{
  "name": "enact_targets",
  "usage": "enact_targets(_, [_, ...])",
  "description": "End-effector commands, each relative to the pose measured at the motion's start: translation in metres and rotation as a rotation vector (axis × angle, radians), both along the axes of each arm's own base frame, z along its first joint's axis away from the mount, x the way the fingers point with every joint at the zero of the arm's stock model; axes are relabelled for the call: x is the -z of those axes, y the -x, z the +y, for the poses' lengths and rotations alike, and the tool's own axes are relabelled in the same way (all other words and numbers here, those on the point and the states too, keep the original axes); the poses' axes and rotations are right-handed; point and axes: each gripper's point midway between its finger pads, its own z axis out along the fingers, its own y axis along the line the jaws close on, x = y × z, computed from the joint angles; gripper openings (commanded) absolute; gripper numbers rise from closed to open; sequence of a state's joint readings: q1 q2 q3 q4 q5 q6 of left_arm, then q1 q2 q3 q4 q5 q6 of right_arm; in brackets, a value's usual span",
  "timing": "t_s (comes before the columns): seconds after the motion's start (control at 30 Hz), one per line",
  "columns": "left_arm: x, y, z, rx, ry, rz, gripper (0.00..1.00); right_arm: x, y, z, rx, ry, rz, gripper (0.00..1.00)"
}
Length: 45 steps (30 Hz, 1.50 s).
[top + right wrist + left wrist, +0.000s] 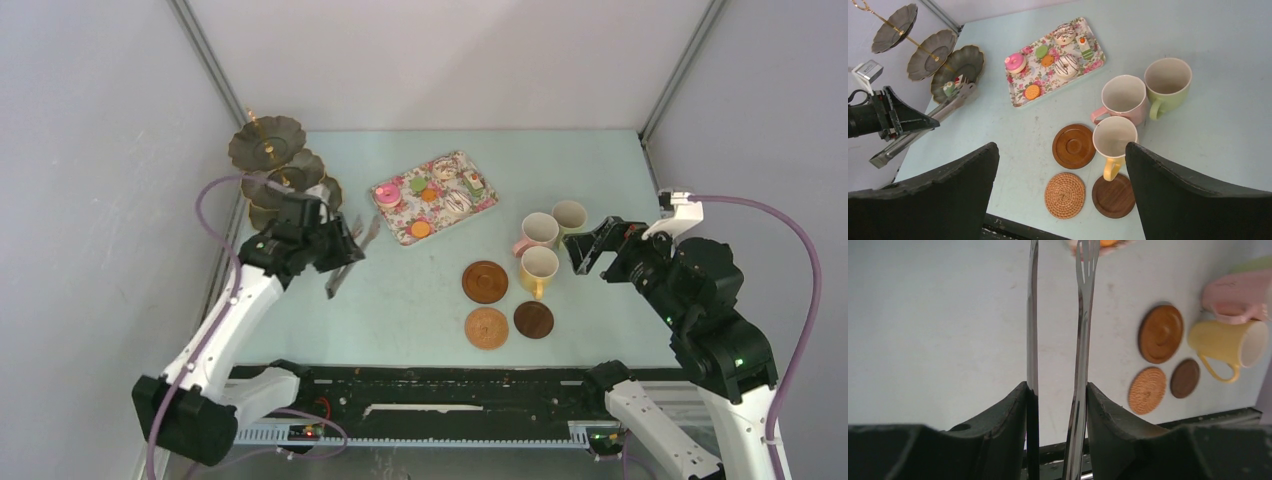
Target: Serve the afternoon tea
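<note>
My left gripper point(340, 250) is shut on the long metal tongs point(1082, 315), whose tips point toward the flowered tray point(490, 202). Toy cakes and macarons point(1066, 65) lie on that tray. The dark three-tier stand point(266, 143) rises behind the left arm, and a small green and white cake point(950, 87) sits on its bottom tier. Yellow point(1113, 137), pink point(1123, 95) and green point(1168, 77) mugs stand together on the table. Three brown coasters point(1074, 146) lie beside them. My right gripper point(1062, 147) hangs open to the right of the mugs, holding nothing.
The enclosure's left wall stands close behind the stand point(930, 47). The yellow mug's handle reaches over the dark coaster point(533, 320). The woven coaster point(487, 327) lies nearest the table's front rail point(420, 385).
</note>
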<state>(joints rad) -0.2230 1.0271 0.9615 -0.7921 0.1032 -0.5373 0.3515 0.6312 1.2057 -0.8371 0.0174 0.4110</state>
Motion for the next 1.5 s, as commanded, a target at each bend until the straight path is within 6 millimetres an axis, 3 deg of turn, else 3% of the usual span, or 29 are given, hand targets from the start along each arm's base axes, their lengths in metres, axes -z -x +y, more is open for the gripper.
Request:
enact_targets(0.0, [-0.045, -0.041, -0.064, 0.036, 0.148, -0.135, 0.46, -0.004, 0.001, -0.007, 0.034, 0.0, -0.021, 1.0])
enact_targets(0.13, [-0.068, -0.072, -0.123, 0.075, 0.288, -0.173, 0.46, -0.001, 0.006, -0.008, 0.031, -0.001, -0.012, 1.0])
enact_targets(0.27, [-0.073, -0.103, -0.164, 0.036, 0.412, -0.141, 0.45, -0.001, 0.009, -0.011, 0.044, -0.001, -0.012, 1.0])
enact_targets(0.57, [-0.058, -0.153, -0.236, -0.048, 0.462, -0.056, 0.45, 0.003, 0.013, -0.017, 0.063, 0.014, -0.006, 1.0])
enact_targets(0.77, [-0.037, -0.17, -0.255, -0.126, 0.428, -0.025, 0.46, 0.001, 0.016, -0.021, 0.068, 0.03, -0.027, 1.0])
enact_targets(1.13, [-0.024, -0.199, -0.283, -0.168, 0.276, -0.04, 0.47, 0.001, 0.018, -0.027, 0.081, 0.058, -0.041, 1.0])
enact_targets(1.37, [-0.013, -0.205, -0.284, -0.215, 0.212, -0.053, 0.48, 0.001, 0.02, -0.027, 0.071, 0.067, -0.044, 1.0])
enact_targets(1.47, [0.002, -0.204, -0.284, -0.224, 0.19, -0.025, 0.48, 0.0, 0.021, -0.029, 0.078, 0.073, -0.05, 1.0])
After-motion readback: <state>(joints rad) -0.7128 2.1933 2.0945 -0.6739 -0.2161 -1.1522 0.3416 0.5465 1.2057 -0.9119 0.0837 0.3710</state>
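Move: From the left hand, which still holds the tongs, the striped cake slice at the tray's right end lies about 25 cm ahead, 28 cm right and 15 cm below. At that same height, the lower striped donut is 19 ahead, 24 right; the upper one 27 ahead, 20 right; the orange cookie 12 ahead, 14 right. From the right hand, the slice lies roughly 34 cm ahead, 14 left and 33 below. Left hand sweeps the tongs about 30 cm right, 20 forward towards the cake slice, right hand drifting back and right. ##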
